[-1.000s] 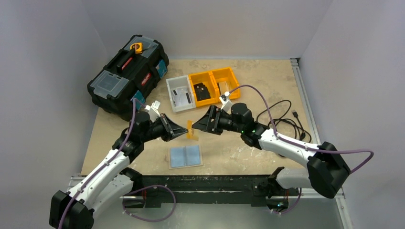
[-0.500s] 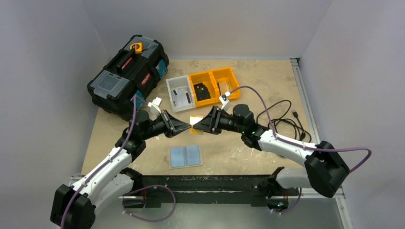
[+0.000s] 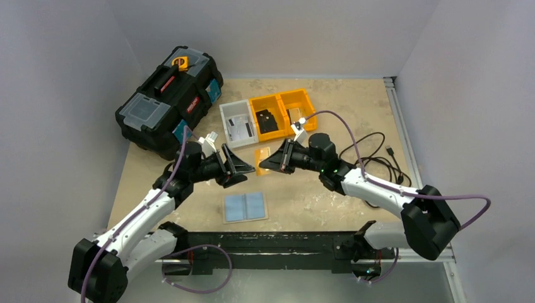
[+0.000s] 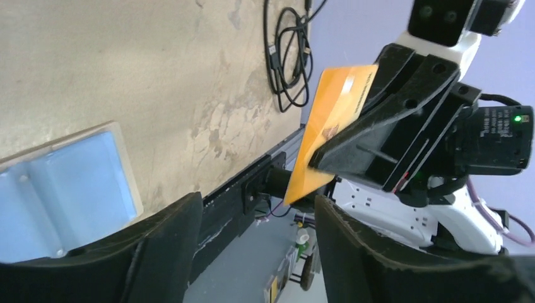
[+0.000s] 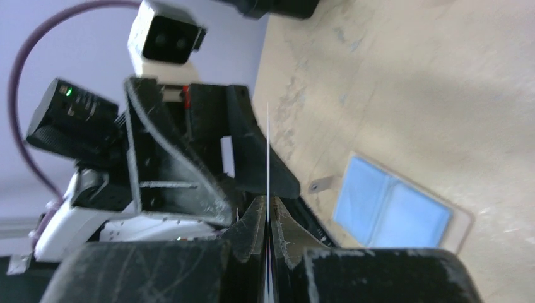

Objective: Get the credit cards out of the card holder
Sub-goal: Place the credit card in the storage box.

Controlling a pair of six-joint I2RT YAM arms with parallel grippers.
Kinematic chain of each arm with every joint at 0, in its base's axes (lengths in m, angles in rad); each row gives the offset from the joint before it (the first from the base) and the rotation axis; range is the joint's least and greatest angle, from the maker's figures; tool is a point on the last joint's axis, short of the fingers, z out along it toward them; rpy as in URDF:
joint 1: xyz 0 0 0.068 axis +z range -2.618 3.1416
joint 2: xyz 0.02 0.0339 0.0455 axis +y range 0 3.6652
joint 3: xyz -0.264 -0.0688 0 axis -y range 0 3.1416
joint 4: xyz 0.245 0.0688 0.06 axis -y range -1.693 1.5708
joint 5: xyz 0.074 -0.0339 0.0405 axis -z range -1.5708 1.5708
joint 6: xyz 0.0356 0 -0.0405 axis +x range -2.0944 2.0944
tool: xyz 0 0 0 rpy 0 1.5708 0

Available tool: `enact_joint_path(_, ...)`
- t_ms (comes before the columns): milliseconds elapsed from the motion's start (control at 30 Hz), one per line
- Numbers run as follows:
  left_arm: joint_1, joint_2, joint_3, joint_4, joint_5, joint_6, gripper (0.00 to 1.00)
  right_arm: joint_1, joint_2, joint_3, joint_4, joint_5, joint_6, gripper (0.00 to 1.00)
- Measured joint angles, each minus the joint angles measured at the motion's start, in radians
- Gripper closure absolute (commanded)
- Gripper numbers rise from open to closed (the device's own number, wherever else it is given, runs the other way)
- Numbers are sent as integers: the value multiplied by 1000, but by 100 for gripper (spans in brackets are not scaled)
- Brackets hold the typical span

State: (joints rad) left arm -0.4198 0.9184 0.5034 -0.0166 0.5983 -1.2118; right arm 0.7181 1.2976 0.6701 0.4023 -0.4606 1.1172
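Observation:
The card holder (image 3: 245,206) lies opened flat on the table, showing two pale blue pockets; it also shows in the left wrist view (image 4: 69,183) and the right wrist view (image 5: 391,211). An orange credit card (image 3: 262,154) hangs in the air above the table, pinched at one end by my right gripper (image 3: 265,165), which is shut on it. From the right wrist the card (image 5: 268,158) is edge-on between the closed fingers (image 5: 252,221). My left gripper (image 3: 249,169) stands open just left of the card (image 4: 328,126), holding nothing.
A black toolbox (image 3: 169,98) sits at the back left. A grey bin (image 3: 238,124) and two yellow bins (image 3: 281,112) with small parts stand behind the grippers. A coiled black cable (image 3: 372,154) lies to the right. The metal rail (image 3: 271,243) runs along the near edge.
The left gripper, shut on the orange card a second ago, has opened. The right gripper closed on the card and now carries it alone, slightly farther back.

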Motion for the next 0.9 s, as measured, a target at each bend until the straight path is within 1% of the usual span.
enact_joint_path(33, 0, -5, 25, -71, -17, 31, 26, -4, 0, 11, -24, 2, -16, 100)
enact_joint_path(100, 0, -19, 62, -168, -48, 81, 23, -58, 3, 43, -80, 3, -54, 100)
enact_joint_path(233, 0, -46, 127, -318, -100, 172, 22, -195, 47, 149, -195, 25, -159, 100)
enact_joint_path(300, 0, -55, 143, -371, -117, 210, 22, -275, 100, 221, -244, 32, -214, 100)
enact_joint_path(467, 0, -68, 146, -460, -135, 261, 22, -402, 283, 415, -338, 63, -319, 100)
enact_joint_path(600, 0, -85, 147, -504, -139, 282, 22, -438, 435, 563, -398, 83, -373, 100)
enact_joint_path(767, 0, -121, 154, -555, -140, 303, 22, -451, 622, 753, -487, 123, -434, 100)
enact_joint_path(900, 0, -151, 166, -587, -142, 316, 22, -454, 728, 876, -561, 179, -481, 100)
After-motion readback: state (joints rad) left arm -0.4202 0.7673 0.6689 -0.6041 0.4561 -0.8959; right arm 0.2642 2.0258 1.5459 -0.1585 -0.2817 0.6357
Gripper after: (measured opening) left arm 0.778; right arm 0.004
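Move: The right hand, holding the card, has the right-hand orange storage box about 29 cm ahead, 14 cm to its right and 17 cm below. The middle orange box is some 27 cm ahead and 2 cm right; the open card holder about 14 cm back and 7 cm left, both also well below. From the left hand the storage box lies roughly 32 cm ahead, 18 cm right and 15 cm below. Right hand carries the card some 30 cm forward, rightward and finally down over the storage box; left hand withdraws. ##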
